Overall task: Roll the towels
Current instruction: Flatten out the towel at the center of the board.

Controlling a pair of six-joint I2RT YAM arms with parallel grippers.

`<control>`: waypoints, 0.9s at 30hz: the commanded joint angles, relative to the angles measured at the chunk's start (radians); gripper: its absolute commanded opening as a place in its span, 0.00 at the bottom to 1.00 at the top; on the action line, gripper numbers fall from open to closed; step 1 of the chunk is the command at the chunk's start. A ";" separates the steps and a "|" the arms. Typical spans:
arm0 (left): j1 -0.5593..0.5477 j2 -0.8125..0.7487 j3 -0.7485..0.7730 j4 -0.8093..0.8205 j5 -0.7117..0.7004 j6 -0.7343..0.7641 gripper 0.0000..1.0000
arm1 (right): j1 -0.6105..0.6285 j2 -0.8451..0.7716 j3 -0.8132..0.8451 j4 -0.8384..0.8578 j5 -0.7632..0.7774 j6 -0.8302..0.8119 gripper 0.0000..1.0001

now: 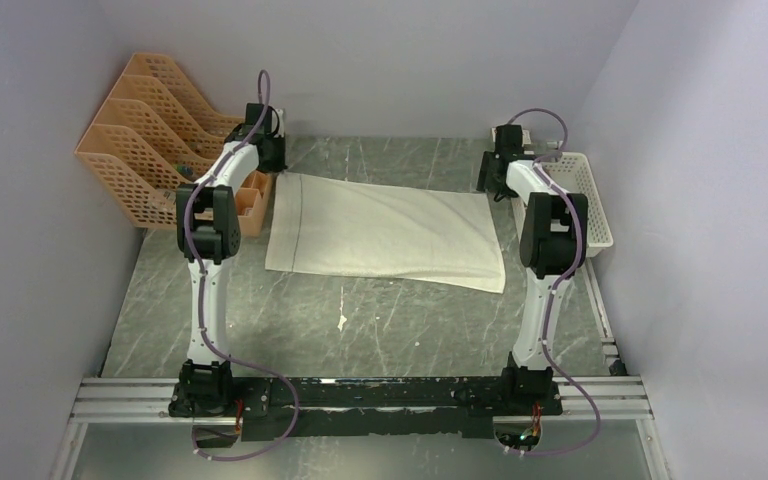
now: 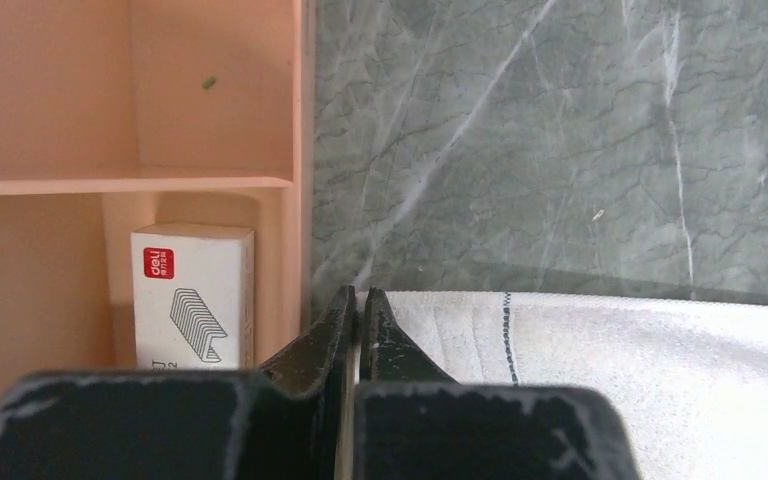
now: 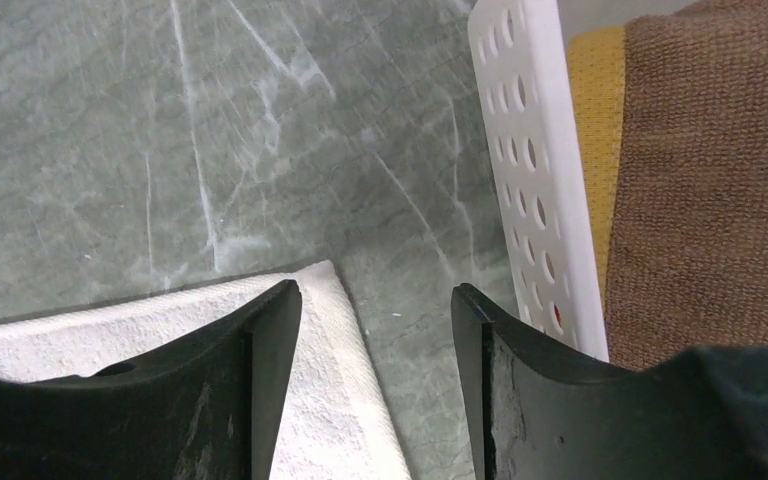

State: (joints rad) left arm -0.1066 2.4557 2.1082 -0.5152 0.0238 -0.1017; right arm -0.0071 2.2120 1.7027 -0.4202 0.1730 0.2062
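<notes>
The cream-white towel [image 1: 385, 232] lies flat and unrolled across the middle of the table. My left gripper [image 2: 360, 300] is at the towel's far left corner [image 2: 560, 350], shut, with a pale strip of the cloth's edge pinched between its fingertips. My right gripper [image 3: 375, 290] stands open over the towel's far right corner [image 3: 330, 400]: its left finger is above the cloth and its right finger is above bare table. The brown towel [image 3: 710, 180], showing a mustard-yellow side, lies in the white basket [image 3: 535, 180] just right of that gripper.
An orange mesh file rack [image 1: 150, 130] stands at the back left. An orange compartment box [image 2: 210, 100] with a white staples box [image 2: 192, 295] sits right beside the left gripper. The white perforated basket [image 1: 590, 200] lines the right edge. The walls are close on both sides.
</notes>
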 commanded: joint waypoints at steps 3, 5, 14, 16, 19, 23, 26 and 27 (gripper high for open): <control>0.007 0.010 0.027 -0.004 -0.025 0.019 0.07 | 0.013 0.038 0.011 0.005 -0.021 -0.042 0.55; 0.007 0.014 0.026 -0.005 -0.023 0.019 0.07 | 0.022 0.054 0.023 0.004 -0.029 -0.053 0.53; 0.007 0.024 0.038 -0.016 -0.024 0.032 0.07 | 0.042 0.105 0.058 -0.030 -0.004 -0.085 0.48; 0.007 0.027 0.044 -0.022 -0.025 0.035 0.07 | 0.042 0.109 0.054 -0.032 -0.001 -0.088 0.43; 0.007 0.026 0.044 -0.024 -0.028 0.040 0.07 | 0.042 0.104 0.028 -0.029 0.015 -0.092 0.26; 0.014 0.022 0.043 -0.025 -0.027 0.042 0.07 | 0.034 0.106 -0.012 -0.016 0.023 -0.086 0.00; 0.019 0.019 0.045 -0.021 -0.011 0.039 0.07 | 0.017 0.097 -0.030 0.007 -0.020 -0.061 0.00; 0.021 0.019 0.049 -0.017 -0.005 0.039 0.07 | 0.013 0.092 -0.033 0.019 -0.037 -0.052 0.00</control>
State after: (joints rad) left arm -0.1043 2.4603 2.1143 -0.5266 0.0223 -0.0772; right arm 0.0353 2.2726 1.7245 -0.3862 0.1650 0.1326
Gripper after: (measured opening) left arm 0.086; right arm 0.011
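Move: The white towel's far right corner lies about 2 cm to the right hand's left, 1 cm ahead and 2 cm below its open fingers. The white basket's middle is some 19 cm to that hand's right and 2 cm back, about 2 cm above it; the small white box stands roughly 18 cm ahead and 6 cm to the right, 1 cm below. From the left hand the same corner is about 58 cm to the right, 6 cm back and 2 cm below. Right hand slides left and down about 3 cm, then pinches the towel's far right corner; left holds its corner. ##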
